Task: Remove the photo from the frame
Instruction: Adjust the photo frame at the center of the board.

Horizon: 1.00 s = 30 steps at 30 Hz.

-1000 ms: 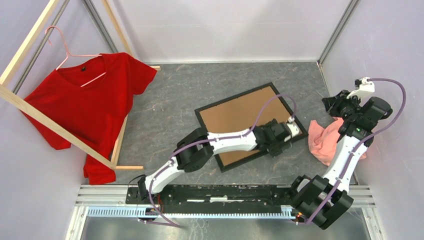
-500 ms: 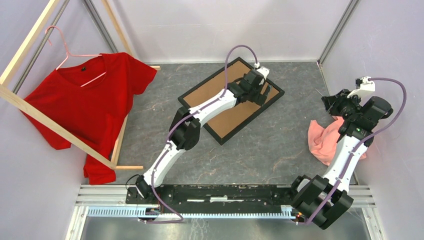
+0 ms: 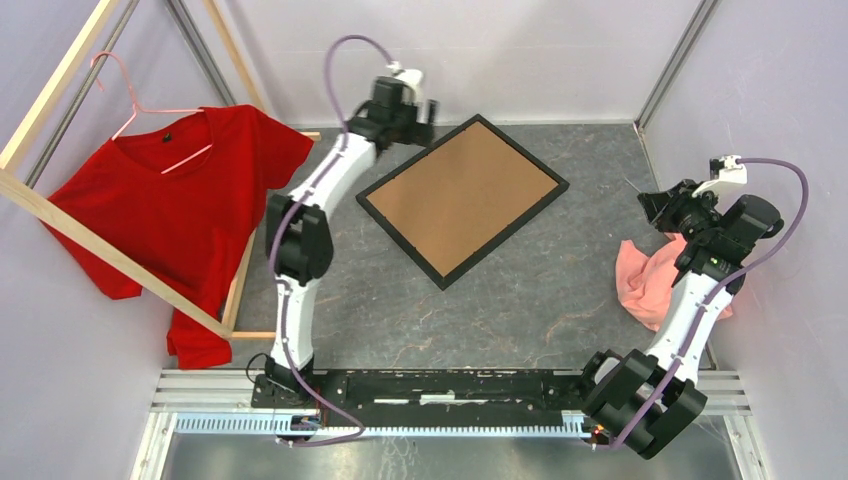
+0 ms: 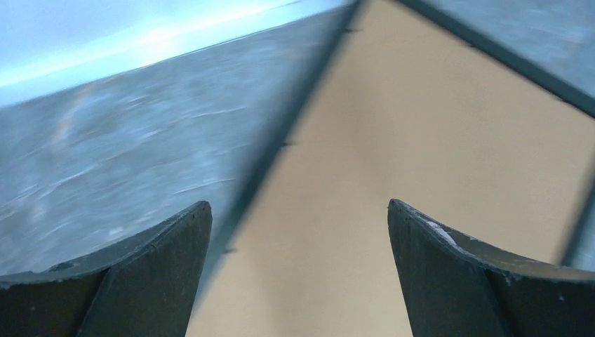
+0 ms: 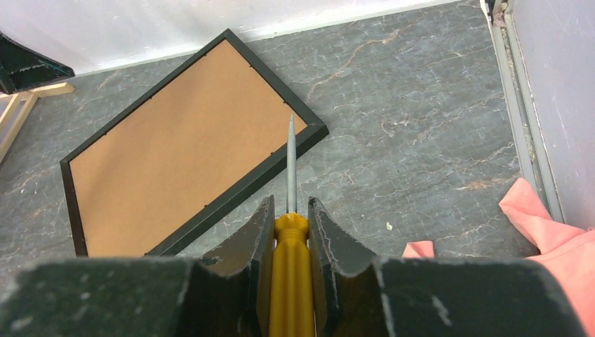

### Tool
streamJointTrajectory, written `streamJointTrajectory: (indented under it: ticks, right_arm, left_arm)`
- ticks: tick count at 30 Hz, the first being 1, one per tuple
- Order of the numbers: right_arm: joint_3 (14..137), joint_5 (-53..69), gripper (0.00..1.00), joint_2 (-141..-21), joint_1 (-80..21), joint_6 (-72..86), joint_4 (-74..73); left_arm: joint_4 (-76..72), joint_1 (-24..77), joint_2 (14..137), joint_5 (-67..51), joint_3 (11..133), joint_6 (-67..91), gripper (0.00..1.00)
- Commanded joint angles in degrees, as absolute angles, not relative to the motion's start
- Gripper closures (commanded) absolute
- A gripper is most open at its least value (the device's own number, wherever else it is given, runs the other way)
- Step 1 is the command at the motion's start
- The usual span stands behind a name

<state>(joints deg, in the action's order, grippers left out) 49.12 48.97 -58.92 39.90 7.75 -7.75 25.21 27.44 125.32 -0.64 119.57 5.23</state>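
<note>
The black frame [image 3: 505, 236] lies face down on the grey table, its brown backing board [image 3: 463, 198] up. The photo is hidden beneath it. My left gripper [image 3: 415, 112] hovers open by the frame's far corner. In the left wrist view its gripper [image 4: 298, 203] has spread fingers over the backing board [image 4: 421, 126] and the frame [image 4: 281, 140] edge, holding nothing. At the right, my right gripper [image 3: 665, 205] is shut on a yellow-handled screwdriver [image 5: 290, 281]. In its wrist view the gripper [image 5: 290, 203] points the blade toward the frame [image 5: 238, 191], well short of it.
A red T-shirt [image 3: 190, 210] hangs on a pink hanger from a pale wooden rack [image 3: 60, 215] at the left. A pink cloth [image 3: 645, 280] lies under the right arm by the right wall. Walls close in the back and both sides.
The left arm swung from the frame's near right side across it to the far corner. The frame slid toward the back and turned. The right arm held still.
</note>
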Motion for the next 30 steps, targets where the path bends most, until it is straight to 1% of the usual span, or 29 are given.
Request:
streamJointTrajectory:
  ticks: [1, 5, 9, 13, 20, 25, 30]
  right_arm:
    - [49.0, 50.9, 1.0, -58.1, 40.2, 8.7, -4.3]
    - [48.7, 51.3, 1.0, -58.0, 40.2, 8.8, -4.3]
    - [48.6, 51.6, 1.0, -57.9, 40.2, 9.1, -4.1]
    - [48.5, 51.6, 1.0, -57.8, 40.2, 9.1, -4.0]
    - [48.2, 51.9, 1.0, -58.0, 40.2, 9.7, -3.5]
    - [48.0, 52.1, 1.0, -58.0, 40.2, 10.0, -3.2]
    - [47.9, 52.2, 1.0, -58.1, 40.2, 10.1, -2.9]
  left_arm:
    - [23.3, 17.6, 127.0, -7.4, 116.9, 4.9, 0.0]
    - [22.3, 12.4, 130.8, -17.8, 118.4, 7.9, 0.0]
    - [25.9, 11.2, 136.3, -22.3, 123.2, 7.6, 0.0]
    - [25.8, 11.1, 137.9, -25.5, 121.0, 6.8, 0.0]
    - [24.1, 11.1, 135.2, -28.0, 110.7, 6.6, 0.0]
    - [22.3, 11.1, 130.8, -31.3, 101.5, 7.4, 0.0]
    - [20.4, 11.5, 124.2, -37.5, 89.9, 8.4, 0.0]
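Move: The photo frame lies face down below the left gripper, its middle roughly 8 cm back, 5 cm to the right and 18 cm down. The middle of the frame's far-left edge is some 3 cm ahead and 6 cm left of that gripper, its left corner about 8 cm back and 19 cm left. The wooden rack foot stands 8 cm ahead, 29 cm left. From the right gripper, the frame's middle is about 16 cm ahead, 34 cm left and 24 cm below. Swing the open left gripper left and forward, then curl it back while sinking about 16 cm and tipping the fingers down some 20 degrees, so the left finger comes down outside the frame's far-left edge and the other over the board. Once low, draw back about 4 cm, pushing that edge towards the base. ##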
